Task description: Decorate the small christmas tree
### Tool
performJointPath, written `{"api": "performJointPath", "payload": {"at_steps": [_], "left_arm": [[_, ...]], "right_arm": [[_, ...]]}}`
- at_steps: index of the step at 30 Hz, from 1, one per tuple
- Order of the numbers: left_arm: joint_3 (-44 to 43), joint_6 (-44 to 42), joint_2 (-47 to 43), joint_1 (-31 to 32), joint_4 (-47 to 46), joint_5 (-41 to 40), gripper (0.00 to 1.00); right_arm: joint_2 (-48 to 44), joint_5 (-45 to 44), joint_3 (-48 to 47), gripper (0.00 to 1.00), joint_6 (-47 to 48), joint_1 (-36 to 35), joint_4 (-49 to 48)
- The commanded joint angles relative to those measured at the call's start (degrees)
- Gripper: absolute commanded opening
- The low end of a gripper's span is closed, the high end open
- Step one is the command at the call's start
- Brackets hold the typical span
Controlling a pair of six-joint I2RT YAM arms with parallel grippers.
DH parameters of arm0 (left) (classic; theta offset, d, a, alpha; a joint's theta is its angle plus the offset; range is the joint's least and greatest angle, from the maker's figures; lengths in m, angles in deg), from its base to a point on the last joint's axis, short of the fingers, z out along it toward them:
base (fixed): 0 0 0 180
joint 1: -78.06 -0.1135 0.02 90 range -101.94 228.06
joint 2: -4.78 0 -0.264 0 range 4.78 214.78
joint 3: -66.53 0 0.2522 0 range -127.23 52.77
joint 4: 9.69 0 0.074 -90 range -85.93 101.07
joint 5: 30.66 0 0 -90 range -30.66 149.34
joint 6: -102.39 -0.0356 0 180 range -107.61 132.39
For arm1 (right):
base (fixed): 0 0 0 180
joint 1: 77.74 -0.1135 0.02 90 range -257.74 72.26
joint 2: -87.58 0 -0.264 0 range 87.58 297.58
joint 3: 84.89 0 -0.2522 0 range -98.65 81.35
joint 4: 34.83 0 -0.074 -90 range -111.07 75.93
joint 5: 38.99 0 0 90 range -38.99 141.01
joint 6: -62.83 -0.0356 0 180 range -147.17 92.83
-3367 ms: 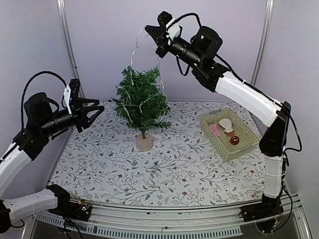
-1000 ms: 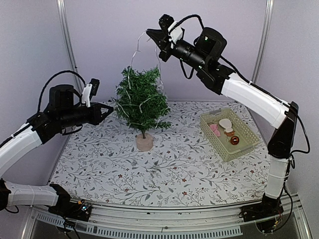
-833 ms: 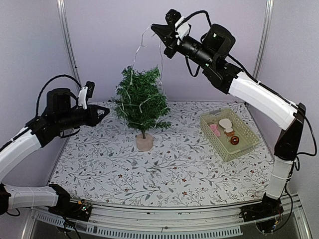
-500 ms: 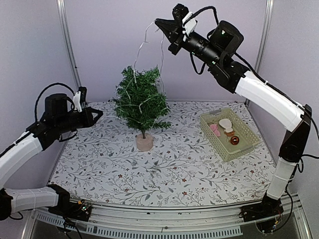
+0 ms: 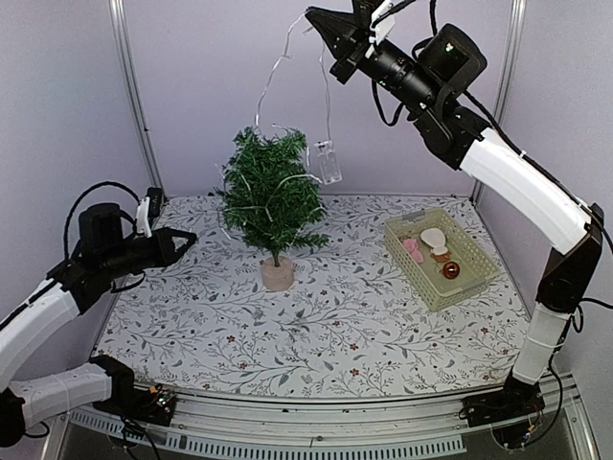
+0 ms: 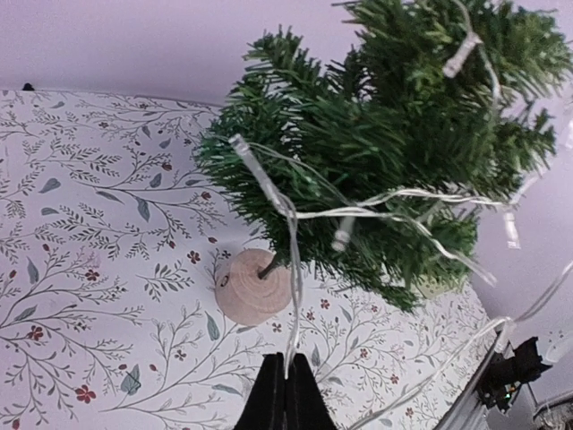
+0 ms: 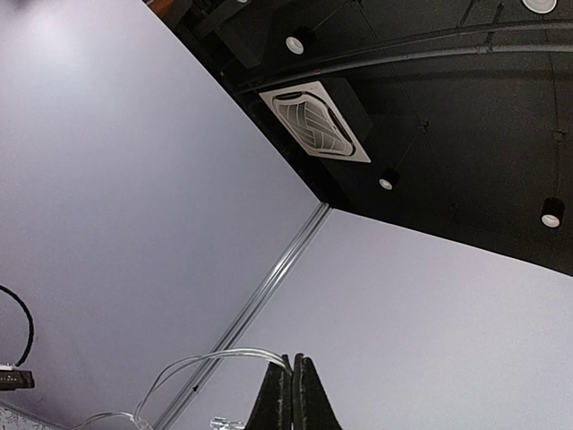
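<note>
The small christmas tree [image 5: 271,196] stands upright on its pale round base [image 5: 278,275] at the back middle of the table. A clear light string [image 5: 276,75] is draped through its branches and rises to my right gripper [image 5: 310,13], which is shut on the wire high above the tree. A small clear box [image 5: 329,163] hangs on the string beside the treetop. My left gripper [image 5: 191,236] sits left of the tree, low, shut on the string's other strand [image 6: 291,269]. In the left wrist view the gripper [image 6: 288,380] pinches that wire in front of the base [image 6: 255,286]. The right wrist view shows its gripper [image 7: 293,363] shut on the wire [image 7: 197,363].
A pale green basket [image 5: 465,278] stands at the right of the table, holding pink, white and brown ornaments [image 5: 431,247]. A floral cloth [image 5: 316,326] covers the table. Purple walls with metal posts [image 5: 134,96] close in the back and sides.
My right gripper has risen and moved right with the string, lifting the hanging box clear of the branches. My left gripper has moved lower beside the tree.
</note>
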Motion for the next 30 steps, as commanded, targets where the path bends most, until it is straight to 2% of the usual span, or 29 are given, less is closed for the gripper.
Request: {"api": "performJointPath", "payload": {"at_steps": [1, 4, 9, 14, 19, 30], "left_arm": [[4.56, -0.38, -9.73, -0.12, -0.44, 3.4, 0.0], [4.96, -0.69, -12.52, -0.12, 2.03, 3.48, 0.0], [4.05, -0.42, -11.14, -0.12, 3.77, 4.8, 0.0], [4.87, -0.08, -12.64, -0.12, 3.79, 9.13, 0.0], [5.79, -2.03, -16.5, -0.12, 9.36, 11.05, 0.0], [6.31, 1.19, -15.1, 1.57, 12.99, 15.59, 0.0]], "right_arm": [[0.16, 0.68, -1.04, 0.0, -1.05, -0.47, -1.3], [0.49, 0.68, -1.03, 0.0, -1.05, -0.51, -1.43], [1.16, 0.32, -1.12, 0.0, -1.44, -0.46, -2.3], [0.9, -0.66, -1.07, 0.0, -0.34, -0.46, -2.27], [0.83, -1.01, -1.5, 0.0, 0.44, -0.5, -2.27], [0.46, -0.35, -1.91, 0.0, 0.78, -0.39, -2.54]]}}
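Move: The left hand, already pinching the light string, has the middle of the christmas tree about 12 cm ahead, 14 cm to its right and roughly 3 cm lower. The string's battery box hangs about level with it in depth, some 23 cm to its right and 13 cm higher. From the raised right hand the tree's middle is about 12 cm ahead, 9 cm left and 42 cm below. Left hand, still pinching the light string, draws back about 7 cm from the tree while right holds still. ##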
